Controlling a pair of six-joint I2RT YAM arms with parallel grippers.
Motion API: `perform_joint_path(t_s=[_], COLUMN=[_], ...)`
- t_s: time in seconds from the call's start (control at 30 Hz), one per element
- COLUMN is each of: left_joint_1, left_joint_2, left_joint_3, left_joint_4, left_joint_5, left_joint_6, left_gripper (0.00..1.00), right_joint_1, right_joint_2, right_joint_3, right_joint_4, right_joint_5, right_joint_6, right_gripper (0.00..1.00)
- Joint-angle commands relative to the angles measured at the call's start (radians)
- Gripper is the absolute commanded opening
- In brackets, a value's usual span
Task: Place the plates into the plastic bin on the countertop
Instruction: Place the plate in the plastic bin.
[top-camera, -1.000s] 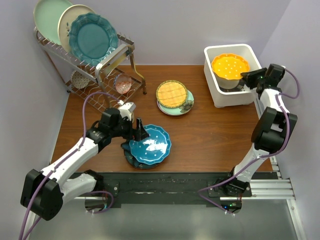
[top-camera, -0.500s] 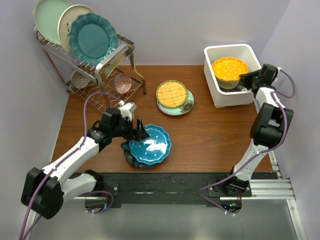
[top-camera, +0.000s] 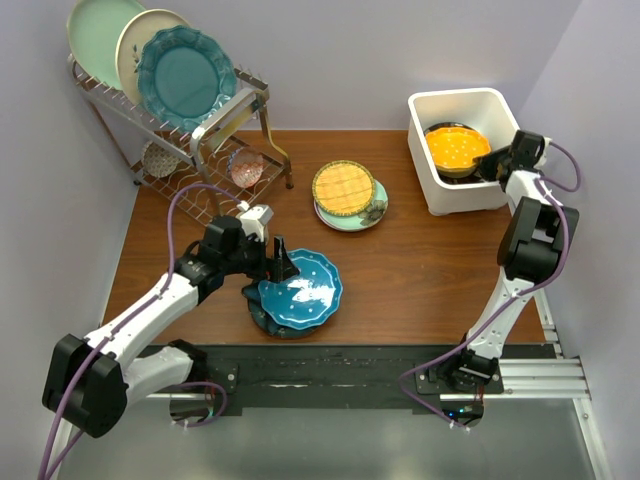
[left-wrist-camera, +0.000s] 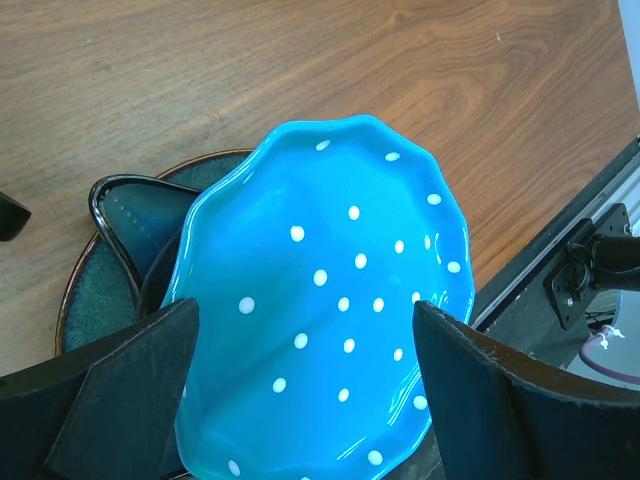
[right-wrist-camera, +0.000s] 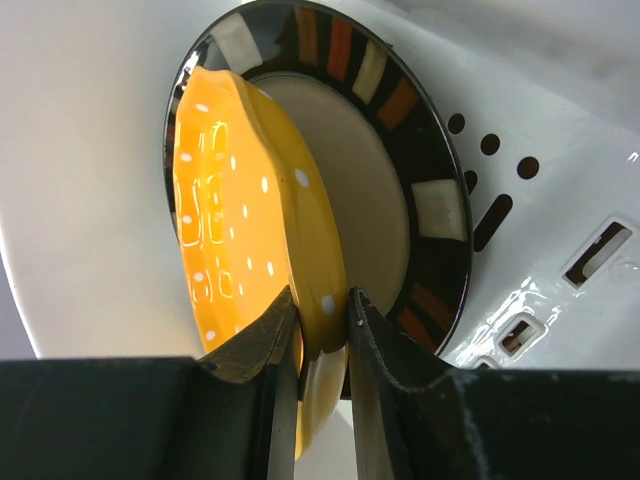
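An orange scalloped plate (top-camera: 455, 148) hangs tilted inside the white plastic bin (top-camera: 470, 100). My right gripper (top-camera: 492, 160) is shut on its near rim. In the right wrist view both fingers (right-wrist-camera: 322, 310) pinch that orange rim (right-wrist-camera: 230, 220), just above a black-rimmed cream plate (right-wrist-camera: 400, 200) lying on the bin's floor (right-wrist-camera: 540, 120). A blue dotted plate (top-camera: 300, 290) rests tilted on a dark teal plate (top-camera: 262, 318) near the front of the countertop (top-camera: 430, 270). My left gripper (top-camera: 282, 268) stands open over its back left rim, one finger at each side of the blue plate (left-wrist-camera: 330, 280).
A yellow lattice plate (top-camera: 343, 187) lies on a pale green plate (top-camera: 368, 212) mid-table. A wire rack (top-camera: 200, 130) with upright plates stands at the back left. Purple walls close in on both sides.
My right gripper has carried the orange plate down and deeper into the bin, so the black-rimmed plate now shows beneath it. The left arm has not moved.
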Motion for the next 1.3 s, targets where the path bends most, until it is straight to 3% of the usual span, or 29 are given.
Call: perform_joint_path(t_s=[0.0, 0.17, 0.23, 0.27, 0.3, 0.63, 0.93, 1.27], left_joint_1=[-0.004, -0.004, -0.004, -0.004, -0.004, -0.004, -0.004, -0.006], left_joint_2=[0.008, 0.005, 0.005, 0.005, 0.005, -0.012, -0.038, -0.058], left_joint_3=[-0.004, -0.006, -0.003, -0.001, 0.0, -0.013, -0.027, -0.03], left_joint_4=[0.046, 0.046, 0.046, 0.044, 0.044, 0.043, 0.041, 0.043], left_joint_5=[0.012, 0.009, 0.012, 0.01, 0.009, 0.0, 0.0, 0.003], left_joint_6=[-0.007, -0.005, -0.005, -0.005, -0.004, -0.007, -0.008, -0.01], left_gripper=[0.92, 0.92, 0.93, 0.93, 0.93, 0.93, 0.93, 0.93], right_joint_1=[0.01, 0.011, 0.01, 0.01, 0.008, 0.008, 0.008, -0.009], right_joint_2=[-0.048, -0.045, -0.042, -0.036, -0.033, -0.031, -0.114, -0.229], right_joint_3=[0.06, 0.043, 0.038, 0.037, 0.043, 0.057, 0.009, -0.109], right_joint_4=[0.04, 0.032, 0.028, 0.023, 0.019, -0.003, 0.042, 0.17], right_joint_5=[-0.055, -0.064, -0.074, -0.096, -0.107, -0.165, -0.24, -0.286], right_joint_6=[-0.001, -0.021, -0.027, -0.039, -0.044, -0.062, -0.044, 0.039], right_gripper=[0.01, 0.04, 0.11, 0.26, 0.31, 0.48, 0.69, 0.75])
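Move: The right hand reaches over the bin's right wall with the orange plate's rim still pinched; that plate's middle is about 5 cm ahead and 8 cm to the left, some 3 cm lower. Under it, the black-rimmed plate's middle is also about 5 cm ahead and 8 cm left, roughly 6 cm down; the bin's middle is about 5 cm ahead and 6 cm left. From the idle left hand the orange plate is roughly 38 cm ahead and 47 cm right, slightly lower. The right hand stays almost in place down in the bin while its fingers spread from their pinch to about three-quarters open, letting go of the orange plate's rim over the black-rimmed plate. As they open, the hand eases left and turns about 10 degrees counter-clockwise, then rises some 3 cm and draws back slightly, ending about 3.5 cm farther left with the fingers still close to the rim. ##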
